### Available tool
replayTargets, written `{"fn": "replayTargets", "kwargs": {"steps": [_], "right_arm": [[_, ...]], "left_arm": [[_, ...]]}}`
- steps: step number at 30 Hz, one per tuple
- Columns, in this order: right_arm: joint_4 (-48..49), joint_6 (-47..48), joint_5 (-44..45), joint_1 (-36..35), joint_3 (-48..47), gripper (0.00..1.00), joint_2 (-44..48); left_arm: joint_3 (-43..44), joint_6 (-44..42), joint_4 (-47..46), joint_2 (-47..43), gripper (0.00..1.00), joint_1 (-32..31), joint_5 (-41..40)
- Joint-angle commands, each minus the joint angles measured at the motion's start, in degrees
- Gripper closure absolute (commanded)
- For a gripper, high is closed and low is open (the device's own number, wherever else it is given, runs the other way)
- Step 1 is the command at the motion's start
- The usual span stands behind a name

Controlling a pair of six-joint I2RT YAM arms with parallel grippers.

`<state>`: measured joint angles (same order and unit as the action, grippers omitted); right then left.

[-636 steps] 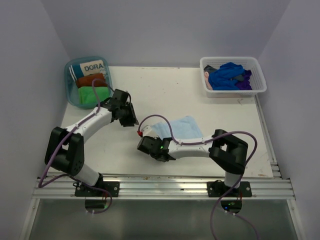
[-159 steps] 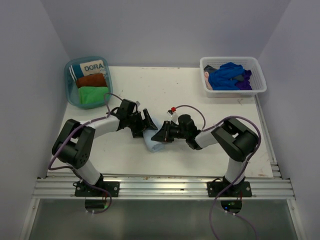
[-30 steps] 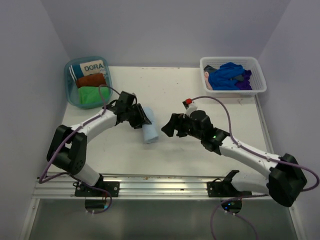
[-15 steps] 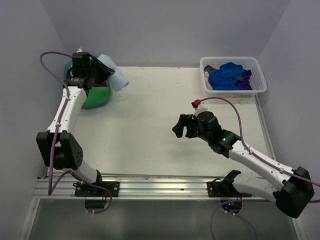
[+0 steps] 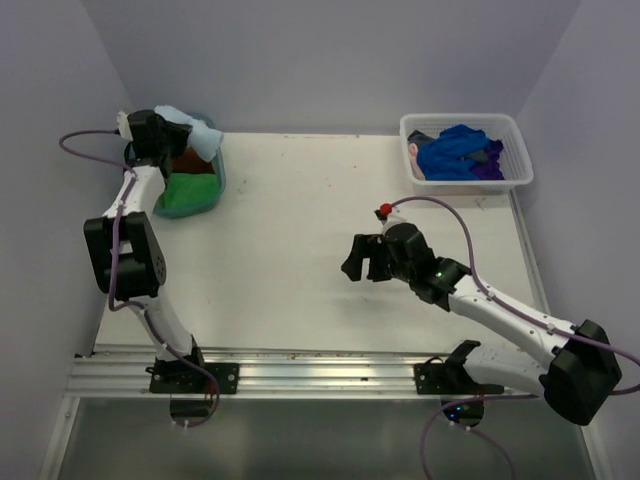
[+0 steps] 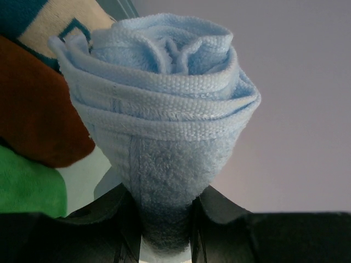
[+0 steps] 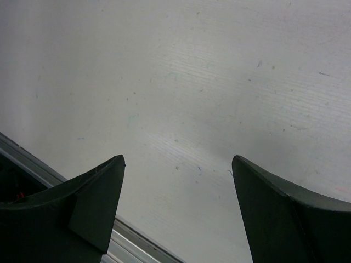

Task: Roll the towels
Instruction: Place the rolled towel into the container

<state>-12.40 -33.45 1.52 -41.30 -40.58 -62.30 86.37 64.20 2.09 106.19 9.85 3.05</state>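
My left gripper (image 5: 172,136) is shut on a rolled light blue towel (image 5: 197,131) (image 6: 164,126), holding it over the teal tub (image 5: 217,172) at the back left. Under it in the tub lie a rust-brown towel (image 6: 33,115) and a bright green towel (image 5: 185,191) (image 6: 24,186). My right gripper (image 5: 362,259) (image 7: 178,164) hangs open above the bare white table (image 7: 208,82), with nothing between its fingers. Unrolled dark blue towels (image 5: 455,150) and a purple one (image 5: 490,170) fill the white basket (image 5: 515,135) at the back right.
A white-and-teal printed item (image 6: 49,16) sits at the back of the tub, mostly hidden behind the held roll. The table's metal front rail (image 5: 330,360) runs along the near edge. Walls close in on the left, back and right.
My left arm lifted the light blue roll off the table middle and swung it to the tub at the back left. The right gripper drew back a little toward the right, opening.
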Motion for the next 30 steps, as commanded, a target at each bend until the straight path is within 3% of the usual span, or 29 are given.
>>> {"fn": "replayTargets", "kwargs": {"steps": [1,11,20,30], "right_arm": [[-1.13,-0.65,-1.34,0.08,-2.48,0.17,-2.81],[-4.82,2.51,-3.19,-0.01,-9.25,0.17,-10.73],[-6.49,5.59,-6.88,0.08,-14.44,0.17,-18.2],[-7.64,6.82,-8.11,0.08,-17.08,0.18,-21.72]], "left_arm": [[0.21,4.79,-13.41,3.4,0.7,2.02,-2.61],[-1.55,13.13,-30.47,10.44,0.69,2.81,-4.81],[-3.66,16.74,-32.94,12.37,0.65,2.81,-12.62],[-6.82,21.93,-35.75,15.71,0.63,2.37,-13.95]]}}
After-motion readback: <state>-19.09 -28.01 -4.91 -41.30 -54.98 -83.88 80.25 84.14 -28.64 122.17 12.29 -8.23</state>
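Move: From the left hand, which already holds the rolled light-blue towel, the middle of the container lies about 7 cm to the left, 1 cm ahead and some 16 cm below. Inside it, the DORA towel is about 8 cm ahead and 6 cm left, the brown towel 1 cm ahead and 5 cm left, and the green towel 8 cm back and 3 cm left, all roughly 15 cm lower. From the empty right hand, the container is some 34 cm ahead, 53 cm left and 8 cm below. The left arm brings the still-pinched light-blue roll down over the container's far end, first forward, left and down, then mostly left at nearly one height, and finally sinking again, about 7 cm down, 7 cm left and 5 cm forward in all, while the wrist swings some 20 degrees counter-clockwise and its fingers come nearer level. Meanwhile the right hand, empty and wide open, sinks about 4 cm over bare table, then also eases some 4 cm left and a little forward. ##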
